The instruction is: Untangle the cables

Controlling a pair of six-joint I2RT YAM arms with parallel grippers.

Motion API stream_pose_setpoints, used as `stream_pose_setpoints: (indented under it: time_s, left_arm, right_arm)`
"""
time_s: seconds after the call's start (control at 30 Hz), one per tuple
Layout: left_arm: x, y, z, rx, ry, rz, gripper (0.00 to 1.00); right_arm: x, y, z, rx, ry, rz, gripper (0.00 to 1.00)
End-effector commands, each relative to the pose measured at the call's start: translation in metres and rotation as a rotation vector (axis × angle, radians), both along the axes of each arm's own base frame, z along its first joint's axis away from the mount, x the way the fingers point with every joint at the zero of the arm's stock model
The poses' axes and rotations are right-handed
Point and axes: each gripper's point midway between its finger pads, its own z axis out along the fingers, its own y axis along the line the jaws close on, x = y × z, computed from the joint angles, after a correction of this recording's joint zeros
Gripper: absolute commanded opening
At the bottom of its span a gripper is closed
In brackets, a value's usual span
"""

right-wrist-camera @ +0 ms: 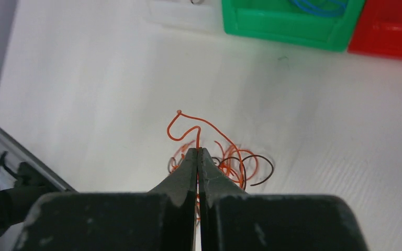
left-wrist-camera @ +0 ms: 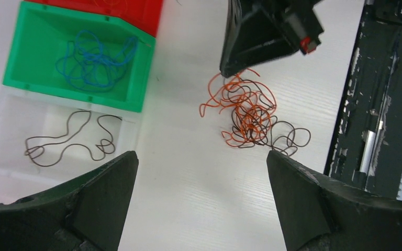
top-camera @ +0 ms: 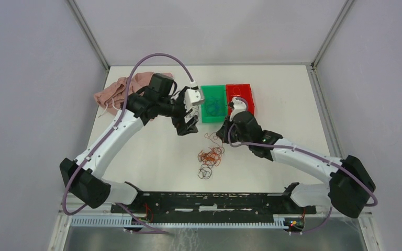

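The cables point(top-camera: 211, 157) lie as a loose wad of orange-red and dark brown wires mid-table; the left wrist view shows the same tangle point(left-wrist-camera: 248, 112). My right gripper point(top-camera: 219, 137) sits at the wad's far end and is shut point(right-wrist-camera: 198, 150) on an orange-red wire point(right-wrist-camera: 180, 123) that loops up beyond its tips. My left gripper point(top-camera: 188, 124) hangs open above bare table point(left-wrist-camera: 201, 156), left of the wad, with nothing between its fingers. A blue cable point(left-wrist-camera: 97, 60) lies in the green bin point(left-wrist-camera: 78, 90). A dark brown cable point(left-wrist-camera: 70, 138) lies in a clear tray point(left-wrist-camera: 10, 110).
The green bin point(top-camera: 203, 104) and a red bin point(top-camera: 246, 88) stand side by side at the back centre. A pink cloth point(top-camera: 118, 91) lies at the back left. The black rail point(top-camera: 214, 201) of the arm bases runs along the near edge.
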Motion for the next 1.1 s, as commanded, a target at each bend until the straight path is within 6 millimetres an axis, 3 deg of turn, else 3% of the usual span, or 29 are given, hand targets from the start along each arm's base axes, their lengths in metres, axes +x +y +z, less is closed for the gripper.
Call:
stream_pose_setpoints:
  time_s: [0.0, 0.33, 0.47, 0.67, 0.87, 0.93, 1.0, 1.07]
  left_arm:
    - [-0.025, -0.004, 0.005, -0.068, 0.017, -0.075, 1.0]
    - [-0.042, -0.011, 0.013, -0.109, -0.064, -0.174, 0.98]
    - [-0.055, -0.014, 0.01, -0.105, -0.103, -0.245, 0.93]
    - [-0.057, -0.017, 0.007, -0.077, -0.237, -0.313, 0.84]
    - [-0.052, -0.022, 0.003, -0.066, -0.29, -0.305, 0.64]
    - [-0.052, -0.024, 0.005, -0.072, -0.294, -0.307, 0.49]
    - [-0.051, -0.027, 0.012, -0.089, -0.311, -0.298, 0.26]
    - [-0.05, -0.03, 0.026, -0.127, -0.333, -0.28, 0.13]
  right_arm:
    - [-0.001, 0.018, 0.069, 0.21, -0.128, 0.076, 0.0]
    - [-0.034, 0.042, 0.168, 0.504, -0.237, 0.287, 0.0]
    - [-0.044, 0.045, 0.194, 0.584, -0.268, 0.328, 0.0]
    - [-0.059, 0.05, 0.206, 0.638, -0.265, 0.411, 0.0]
    - [-0.067, 0.052, 0.216, 0.676, -0.274, 0.459, 0.0]
    - [-0.069, 0.052, 0.217, 0.677, -0.279, 0.462, 0.0]
    - [-0.068, 0.051, 0.215, 0.669, -0.279, 0.46, 0.02]
    - [-0.066, 0.051, 0.211, 0.66, -0.275, 0.45, 0.07]
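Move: The orange cable's end, pinched in the right gripper, lies about 9 cm to the left gripper's right, level with it fore and aft and some 12 cm below. From the left hand, the tangle on the table is 5 cm back, 3 cm right and 21 cm down, and the green bin is about 19 cm ahead, 5 cm right and 20 cm down. From the right hand, the open left gripper is 9 cm left and 12 cm up, and the tangle 5 cm back, 6 cm left and 8 cm down. Keep the orange cable pinched in the right gripper and raise it about 17 cm, drawing back and left towards the left gripper while rolling the hand's left side up and turning it counter-clockwise. Bring the left gripper some 6 cm back and slightly right, turning it clockwise, then close its fingers around the cable just beside the right fingertips. ##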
